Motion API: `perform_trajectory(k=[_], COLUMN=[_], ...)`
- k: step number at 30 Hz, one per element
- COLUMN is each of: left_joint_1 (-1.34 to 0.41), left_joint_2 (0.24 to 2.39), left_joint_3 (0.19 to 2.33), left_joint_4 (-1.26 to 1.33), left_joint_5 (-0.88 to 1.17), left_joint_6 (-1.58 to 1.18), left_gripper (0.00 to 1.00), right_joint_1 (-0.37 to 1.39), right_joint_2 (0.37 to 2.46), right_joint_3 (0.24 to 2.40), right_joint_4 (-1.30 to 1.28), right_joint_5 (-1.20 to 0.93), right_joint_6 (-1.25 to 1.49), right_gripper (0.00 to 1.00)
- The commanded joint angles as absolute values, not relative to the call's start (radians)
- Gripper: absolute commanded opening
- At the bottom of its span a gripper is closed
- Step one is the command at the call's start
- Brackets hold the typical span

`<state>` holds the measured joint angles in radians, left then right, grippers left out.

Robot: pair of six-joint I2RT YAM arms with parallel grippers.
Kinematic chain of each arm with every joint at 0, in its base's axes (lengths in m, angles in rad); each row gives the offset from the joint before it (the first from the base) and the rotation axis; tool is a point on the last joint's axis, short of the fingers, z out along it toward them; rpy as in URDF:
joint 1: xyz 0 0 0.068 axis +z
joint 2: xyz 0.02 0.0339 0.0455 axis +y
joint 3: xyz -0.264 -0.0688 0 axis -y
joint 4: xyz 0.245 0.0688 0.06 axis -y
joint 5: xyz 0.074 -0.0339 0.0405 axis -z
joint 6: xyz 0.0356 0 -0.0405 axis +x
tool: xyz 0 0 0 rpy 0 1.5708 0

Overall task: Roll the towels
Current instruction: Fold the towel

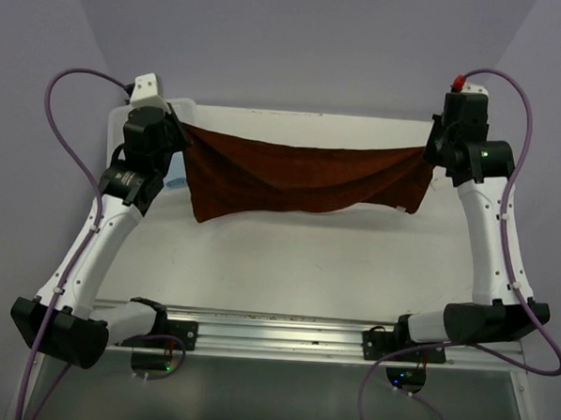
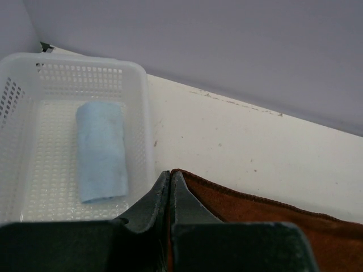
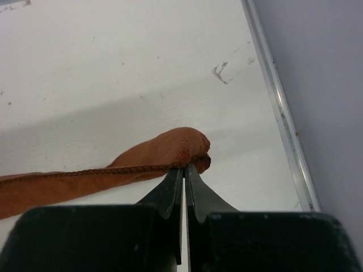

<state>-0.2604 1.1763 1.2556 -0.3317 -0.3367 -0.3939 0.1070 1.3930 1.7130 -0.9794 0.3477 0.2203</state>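
Observation:
The rust reddish-brown towel [image 1: 301,178] hangs stretched across the far part of the table, sagging in the middle. My left gripper [image 1: 183,130] is shut on its left corner [image 2: 187,180]; the cloth edge runs off to the right in the left wrist view. My right gripper [image 1: 430,154] is shut on its right corner [image 3: 184,147], which bunches over the fingertips. The light sky-blue towel [image 2: 102,150] lies rolled inside the white mesh basket [image 2: 142,85], left of my left gripper [image 2: 170,173]. In the top view only a sliver of that blue towel [image 1: 177,180] shows behind the left arm.
The basket's rim [image 1: 178,101] stands at the far left corner of the white table [image 1: 306,258]. A metal edge strip [image 3: 281,107] borders the table on the right, beside the purple wall. A rail [image 1: 274,327] runs along the near edge between the arm bases.

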Motion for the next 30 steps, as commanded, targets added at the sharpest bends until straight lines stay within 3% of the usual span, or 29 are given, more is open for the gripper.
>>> perform_trajectory(k=[1, 18, 30], left_joint_1=[-0.238, -0.235, -0.235], left_joint_2=[1.125, 0.798, 1.014], left_joint_3=[1.292, 1.068, 1.048], left_joint_4=[-0.354, -0.391, -0.278], left_joint_5=[-0.266, -0.253, -0.308], left_joint_6=[-0.452, -0.546, -0.529], left_gripper=[0.0, 0.0, 0.0], right_joint_1=[0.092, 0.09, 0.083], right_joint_2=[1.385, 1.135, 1.313], right_joint_3=[1.837, 1.743, 1.585], right_joint_4=[-1.116, -1.261, -1.08], right_joint_5=[0.388, 0.485, 0.483], right_joint_6=[0.184, 0.158, 0.138], right_gripper=[0.0, 0.0, 0.0])
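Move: The brown towel hangs between the two shut grippers by its far corners. Its middle is about 28 cm right of the left hand, 3 cm back and 13 cm below; from the right hand it is about 28 cm left, 3 cm back and 13 cm below. The white basket stands some 11 cm ahead and 12 cm left of the left hand, 30 cm below, with the blue rolled towel in it 10 cm ahead and 7 cm left. The hanging brown towel is swung back towards the bases: both hands draw back together, the left about 9 cm and the right 11 cm, rising some 4 cm, then turn forward about 3 cm while sinking 5 to 6 cm. The right hand also eases 3 to 4 cm to its right, away from the left, and both grippers keep pinching their corners. ##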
